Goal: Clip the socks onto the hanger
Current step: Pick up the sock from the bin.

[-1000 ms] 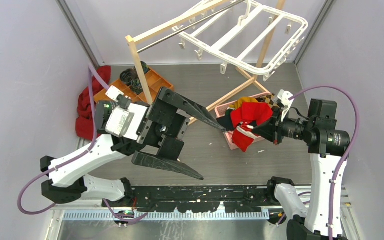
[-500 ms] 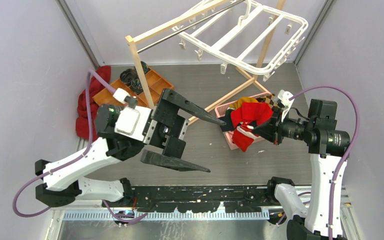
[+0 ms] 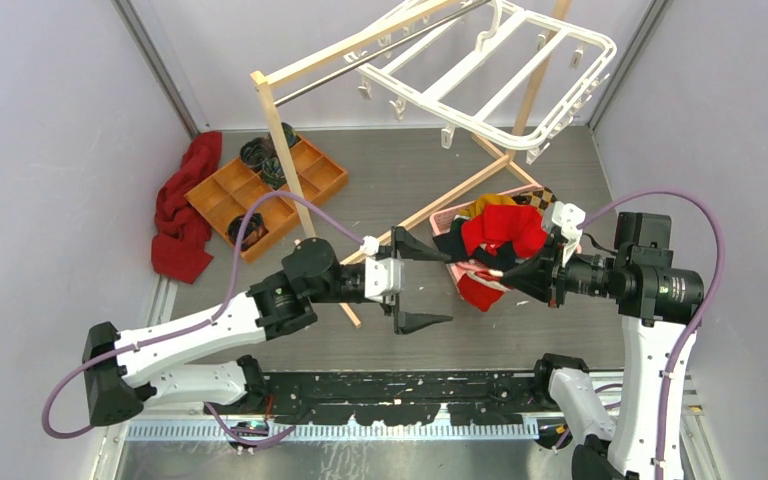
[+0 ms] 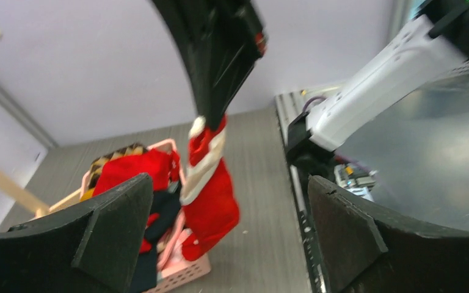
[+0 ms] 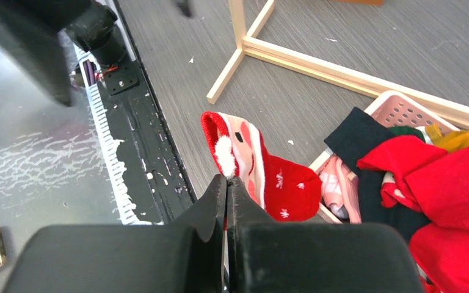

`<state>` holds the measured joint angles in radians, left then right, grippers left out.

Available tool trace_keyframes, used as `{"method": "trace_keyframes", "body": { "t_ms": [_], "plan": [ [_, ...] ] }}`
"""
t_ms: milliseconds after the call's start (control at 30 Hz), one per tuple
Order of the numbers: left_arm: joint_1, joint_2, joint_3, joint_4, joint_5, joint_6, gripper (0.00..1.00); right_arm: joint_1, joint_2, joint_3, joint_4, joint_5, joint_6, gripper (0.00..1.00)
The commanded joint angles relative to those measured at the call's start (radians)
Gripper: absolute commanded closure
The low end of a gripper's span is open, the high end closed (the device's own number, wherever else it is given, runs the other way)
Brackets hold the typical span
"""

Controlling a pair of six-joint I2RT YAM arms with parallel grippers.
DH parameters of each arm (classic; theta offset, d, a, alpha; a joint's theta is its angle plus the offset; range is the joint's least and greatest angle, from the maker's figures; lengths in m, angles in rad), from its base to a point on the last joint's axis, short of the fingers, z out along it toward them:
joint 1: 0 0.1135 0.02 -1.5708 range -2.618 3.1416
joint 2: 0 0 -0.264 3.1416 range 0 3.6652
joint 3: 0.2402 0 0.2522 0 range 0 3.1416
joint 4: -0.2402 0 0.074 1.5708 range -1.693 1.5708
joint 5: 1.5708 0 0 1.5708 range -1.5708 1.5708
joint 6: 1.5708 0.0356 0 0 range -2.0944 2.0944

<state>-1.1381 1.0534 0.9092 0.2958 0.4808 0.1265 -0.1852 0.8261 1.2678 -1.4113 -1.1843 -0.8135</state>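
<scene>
A small red sock (image 5: 281,189) with a white patterned cuff hangs from my right gripper (image 5: 226,180), which is shut on the cuff's edge. In the top view the sock (image 3: 480,292) dangles at the near corner of the pink basket (image 3: 522,190). My left gripper (image 3: 448,288) is open wide and points at the sock from the left, its fingertips just short of it. In the left wrist view the sock (image 4: 210,201) hangs between my open left fingers (image 4: 116,226), below the right gripper (image 4: 207,119). The white hanger (image 3: 490,75) hangs from the wooden rack at the back.
The pink basket (image 5: 403,110) holds more red, mustard, black and checkered garments. The wooden rack (image 3: 290,150) stands mid-table, its base bars (image 5: 317,61) running beside the basket. An orange tray (image 3: 260,185) and a dark red cloth (image 3: 182,205) lie at the back left.
My left arm has swung down and to the right, bringing its open gripper from mid-table up to the sock. The right gripper has shifted slightly with the sock still held.
</scene>
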Motion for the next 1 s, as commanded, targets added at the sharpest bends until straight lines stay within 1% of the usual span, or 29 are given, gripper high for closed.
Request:
{"method": "trace_keyframes", "body": {
  "t_ms": [0, 100, 233, 433, 533, 700, 733, 767, 800, 833, 900, 967],
  "plan": [
    [0.031, 0.033, -0.018, 0.083, -0.017, 0.062, 0.03, 0.002, -0.005, 0.006, -0.053, -0.092, -0.128, 0.98],
    [0.032, 0.077, -0.057, 0.201, -0.024, 0.033, 0.04, 0.011, -0.013, -0.005, -0.064, -0.108, -0.146, 0.98],
    [0.031, 0.159, -0.052, 0.291, -0.02, -0.016, 0.12, 0.02, -0.028, -0.017, -0.067, -0.114, -0.151, 0.98],
    [0.032, 0.243, -0.047, 0.389, -0.025, -0.105, 0.34, 0.023, -0.034, -0.022, -0.068, -0.137, -0.151, 0.98],
    [0.031, 0.256, -0.048, 0.414, -0.022, -0.143, 0.44, 0.023, -0.042, -0.028, -0.065, -0.151, -0.144, 0.98],
    [0.031, 0.254, -0.065, 0.465, 0.008, -0.201, 0.58, 0.023, -0.041, -0.035, -0.043, -0.154, -0.124, 0.98],
    [0.03, 0.254, -0.068, 0.471, 0.015, -0.214, 0.65, 0.023, -0.039, -0.035, -0.039, -0.157, -0.118, 0.98],
    [0.031, 0.254, -0.07, 0.474, 0.022, -0.219, 0.69, 0.023, -0.038, -0.035, -0.035, -0.16, -0.113, 0.98],
    [0.031, 0.255, -0.07, 0.475, 0.03, -0.228, 0.77, 0.023, -0.038, -0.035, -0.03, -0.163, -0.107, 0.98],
    [0.03, 0.256, -0.071, 0.475, 0.036, -0.233, 0.83, 0.023, -0.036, -0.035, -0.024, -0.164, -0.098, 0.98],
    [0.029, 0.258, -0.074, 0.474, 0.044, -0.239, 0.9, 0.023, -0.037, -0.036, -0.015, -0.167, -0.085, 0.98],
    [0.03, 0.257, -0.08, 0.475, 0.045, -0.243, 0.99, 0.023, -0.036, -0.037, -0.005, -0.167, -0.072, 0.98]
  ]
}}
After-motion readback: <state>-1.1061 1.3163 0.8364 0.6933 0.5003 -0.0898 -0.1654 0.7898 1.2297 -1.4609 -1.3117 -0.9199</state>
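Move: The red-and-white sock hangs from the right gripper's closed tips, its middle some 7 cm to the left hand's right, 5 cm ahead and 11 cm below; from the right hand, it is level fore and aft, 3 cm left and 6 cm down. The bin's middle is roughly 20 cm ahead of the left hand, 16 cm right and 30 cm below. The wooden rack foot's near end lies about 6 cm ahead of that hand, 13 cm left and 35 cm down. The sock's free cuff edge, sticking out beside the right fingertips, is met by the left hand, which goes down about 6 cm, right about 5 cm and forward nearly 4 cm, then rises a little and eases back while tipping some 10 degrees. Its wide-open fingers close and pinch the cuff. The right hand keeps its pinch, drawing back about 2 cm and slightly left towards the left gripper. ##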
